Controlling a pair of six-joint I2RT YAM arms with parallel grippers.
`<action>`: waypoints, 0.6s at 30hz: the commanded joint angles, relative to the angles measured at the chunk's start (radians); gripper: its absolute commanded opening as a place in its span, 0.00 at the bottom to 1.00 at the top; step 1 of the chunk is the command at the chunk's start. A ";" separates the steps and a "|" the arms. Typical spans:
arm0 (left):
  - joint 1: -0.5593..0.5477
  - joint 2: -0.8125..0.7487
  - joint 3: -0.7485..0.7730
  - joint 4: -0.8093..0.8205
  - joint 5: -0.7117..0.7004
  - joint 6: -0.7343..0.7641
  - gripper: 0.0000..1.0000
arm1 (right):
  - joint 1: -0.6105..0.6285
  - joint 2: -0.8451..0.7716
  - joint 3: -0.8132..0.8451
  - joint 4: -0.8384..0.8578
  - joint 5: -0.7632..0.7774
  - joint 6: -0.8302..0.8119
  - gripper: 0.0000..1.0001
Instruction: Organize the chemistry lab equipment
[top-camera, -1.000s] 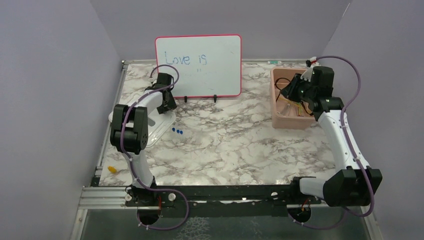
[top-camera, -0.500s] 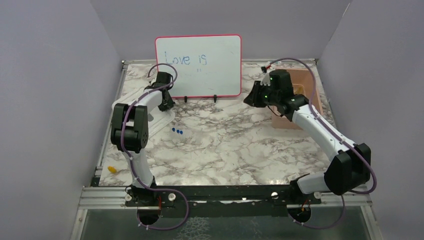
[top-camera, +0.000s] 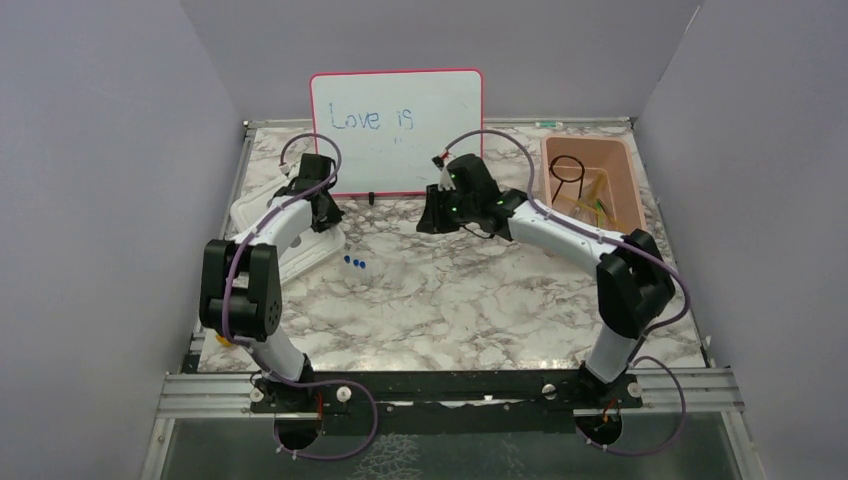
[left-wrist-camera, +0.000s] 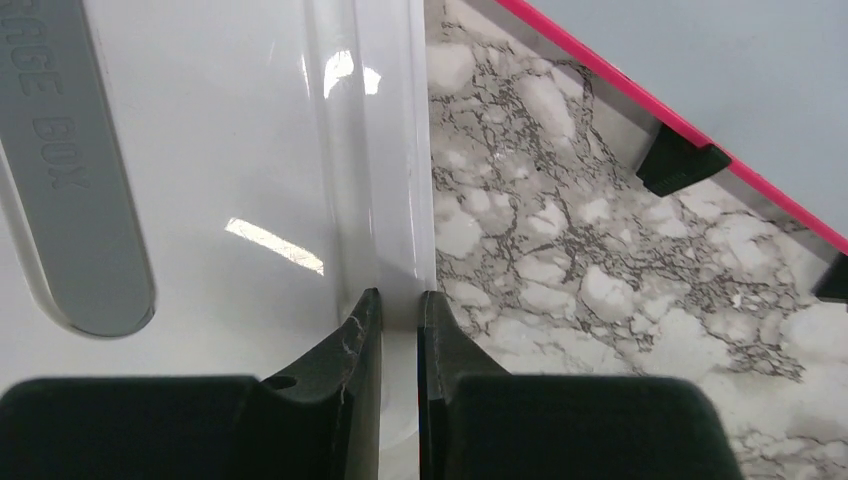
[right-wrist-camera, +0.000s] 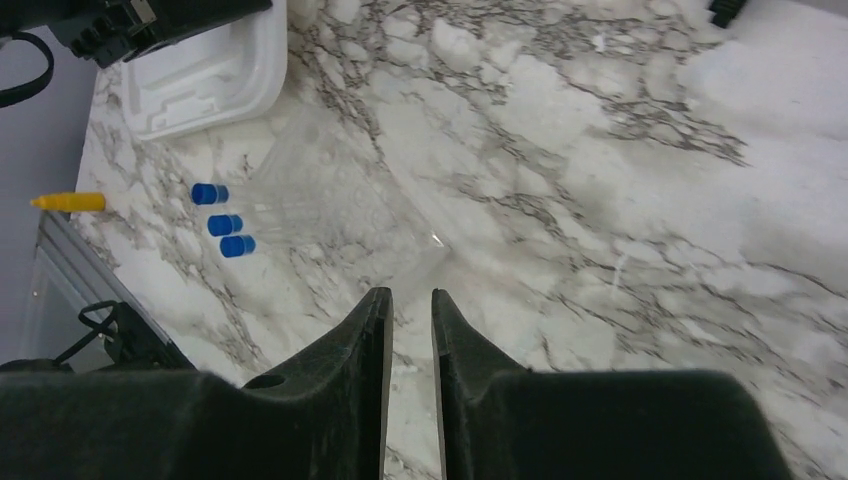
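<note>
My left gripper (left-wrist-camera: 400, 300) is shut on the raised rim of the white lid (left-wrist-camera: 200, 150), which lies at the left of the table as the lid (top-camera: 262, 214). Three blue-capped clear tubes (right-wrist-camera: 225, 224) lie side by side on the marble just right of that lid, seen from above as blue dots, the tubes (top-camera: 353, 263). My right gripper (right-wrist-camera: 410, 300) hovers over the table's middle, right of the tubes, its jaws slightly apart with nothing between them. A black wire ring (top-camera: 568, 168) and amber and metal pieces (top-camera: 592, 205) lie in the pink bin (top-camera: 628, 175).
A red-framed whiteboard (top-camera: 396, 130) stands at the back on two black feet (left-wrist-camera: 680, 165). A small yellow item (right-wrist-camera: 68, 202) lies near the left front edge of the table. Purple walls close in the table on three sides.
My right arm has swung left from the pink bin to the table's middle. My left gripper has closed on the lid's rim, and the lid has shifted.
</note>
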 joint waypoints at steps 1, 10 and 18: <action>0.019 -0.124 -0.074 0.061 0.035 -0.065 0.07 | 0.046 0.099 0.081 0.124 -0.063 0.061 0.27; 0.050 -0.238 -0.130 0.098 0.112 -0.092 0.04 | 0.088 0.283 0.223 0.251 -0.107 0.191 0.49; 0.084 -0.260 -0.126 0.113 0.261 -0.117 0.03 | 0.136 0.454 0.416 0.284 -0.201 0.236 0.55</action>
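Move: The storage-box lid is already pinched in the left hand by its right-hand edge, its middle about 11 cm to that hand's left, 1 cm back and a little lower. From the right hand the lid's middle lies roughly 29 cm left, 2 cm ahead and 10 cm below. The blue-capped test tubes lie some 12 cm left of the right hand and 6 cm back; the whiteboard's left clip is 11 cm left and 9 cm ahead, both about 13 cm lower. Leftward, quickly and nearly level, the right hand sweeps some 13 cm towards the lid's raised right edge, easing a little forward late on, opening its fingers to about half and rolling its left side up. Meanwhile the left hand rises about 5 cm, first drawing slightly back, tilting its right side up and its fingertips outward while it keeps its pinch on the edge. ##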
